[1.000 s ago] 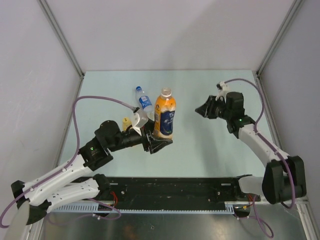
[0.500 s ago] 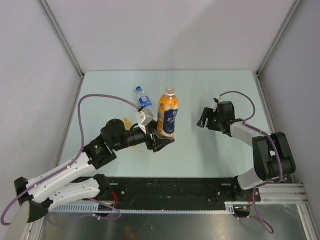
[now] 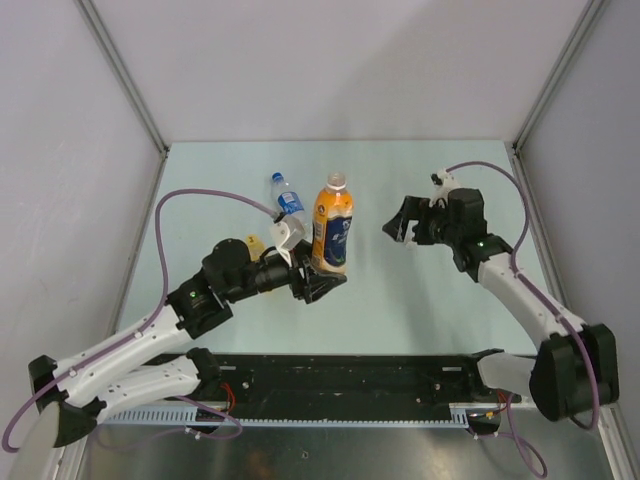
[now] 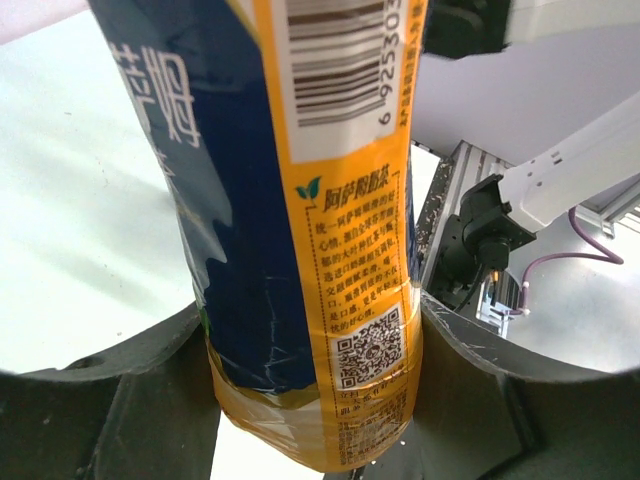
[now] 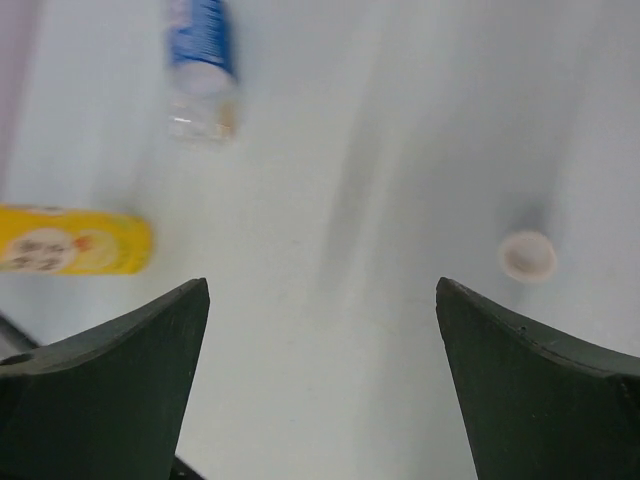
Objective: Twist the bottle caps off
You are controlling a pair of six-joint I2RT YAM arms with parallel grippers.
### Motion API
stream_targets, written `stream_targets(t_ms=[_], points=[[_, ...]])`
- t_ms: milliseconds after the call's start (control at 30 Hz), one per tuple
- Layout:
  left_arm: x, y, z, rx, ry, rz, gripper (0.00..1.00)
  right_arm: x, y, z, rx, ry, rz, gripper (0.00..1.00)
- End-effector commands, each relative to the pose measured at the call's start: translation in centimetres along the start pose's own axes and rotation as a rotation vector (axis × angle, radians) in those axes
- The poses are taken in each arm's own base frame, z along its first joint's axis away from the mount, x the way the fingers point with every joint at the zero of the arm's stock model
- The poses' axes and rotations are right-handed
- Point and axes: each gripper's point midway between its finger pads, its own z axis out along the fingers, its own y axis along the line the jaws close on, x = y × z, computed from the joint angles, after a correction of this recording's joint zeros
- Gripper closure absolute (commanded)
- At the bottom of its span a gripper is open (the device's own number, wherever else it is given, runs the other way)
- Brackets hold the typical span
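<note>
The orange bottle point(image 3: 332, 232) with a dark blue label stands upright, and my left gripper point(image 3: 316, 282) is shut on its lower body point(image 4: 300, 200); a finger presses each side. My right gripper point(image 3: 393, 228) hangs to the right of that bottle, open and holding nothing point(image 5: 322, 285). A pale whitish cap point(image 5: 528, 255) lies on the table below it. The clear bottle point(image 3: 288, 202) with a blue label and blue cap point(image 3: 276, 179) lies behind the orange one. The yellow bottle point(image 3: 255, 243) lies beside my left arm, partly hidden.
Grey walls with metal posts point(image 3: 120, 75) close in the pale green table point(image 3: 420, 180) on three sides. A black rail point(image 3: 350, 378) runs along the near edge by the arm bases. Purple cables point(image 3: 190, 200) loop over both arms.
My right gripper has gone from nearly shut to wide open and moved a little left towards the orange bottle. The left gripper keeps its hold, with the bottle shifted slightly right.
</note>
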Motion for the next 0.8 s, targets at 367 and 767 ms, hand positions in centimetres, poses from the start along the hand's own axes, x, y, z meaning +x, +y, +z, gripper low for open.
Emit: stream_targets(t_ms=[367, 767], points=[[0.6, -0.8, 1.4, 0.077, 0.059, -0.036, 1.00, -9.6, 19.4, -19.2, -0.785, -0.421, -0.307, 0.01], [1.7, -1.7, 2.9, 0.152, 0.126, -0.055, 1.00, -12.5, 23.8, -19.7, -0.934, -0.419, -0.207, 0.03]])
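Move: The open orange bottle stands in the left hand, leaning forward; its middle is some 7 cm above that hand's grip and 4 cm ahead, 1 cm to the right. From the right hand that middle lies about 14 cm back, 16 cm left and 21 cm up. The removed cap is on the table roughly 6 cm ahead of the right hand, 6 cm to its right and 15 cm below; the yellow bottle lies level with it, about 34 cm left and 12 cm below. The uncapped orange bottle, still gripped low down by the left hand, is lowered about 5 cm and carried a little right, tipping slightly forward and to the right. The right hand leaves the cap on the table and rises some 27 cm, drawing back and going left to the bottle's neck, its wide-open fingers swinging up and round from forward-down to point mainly left. ##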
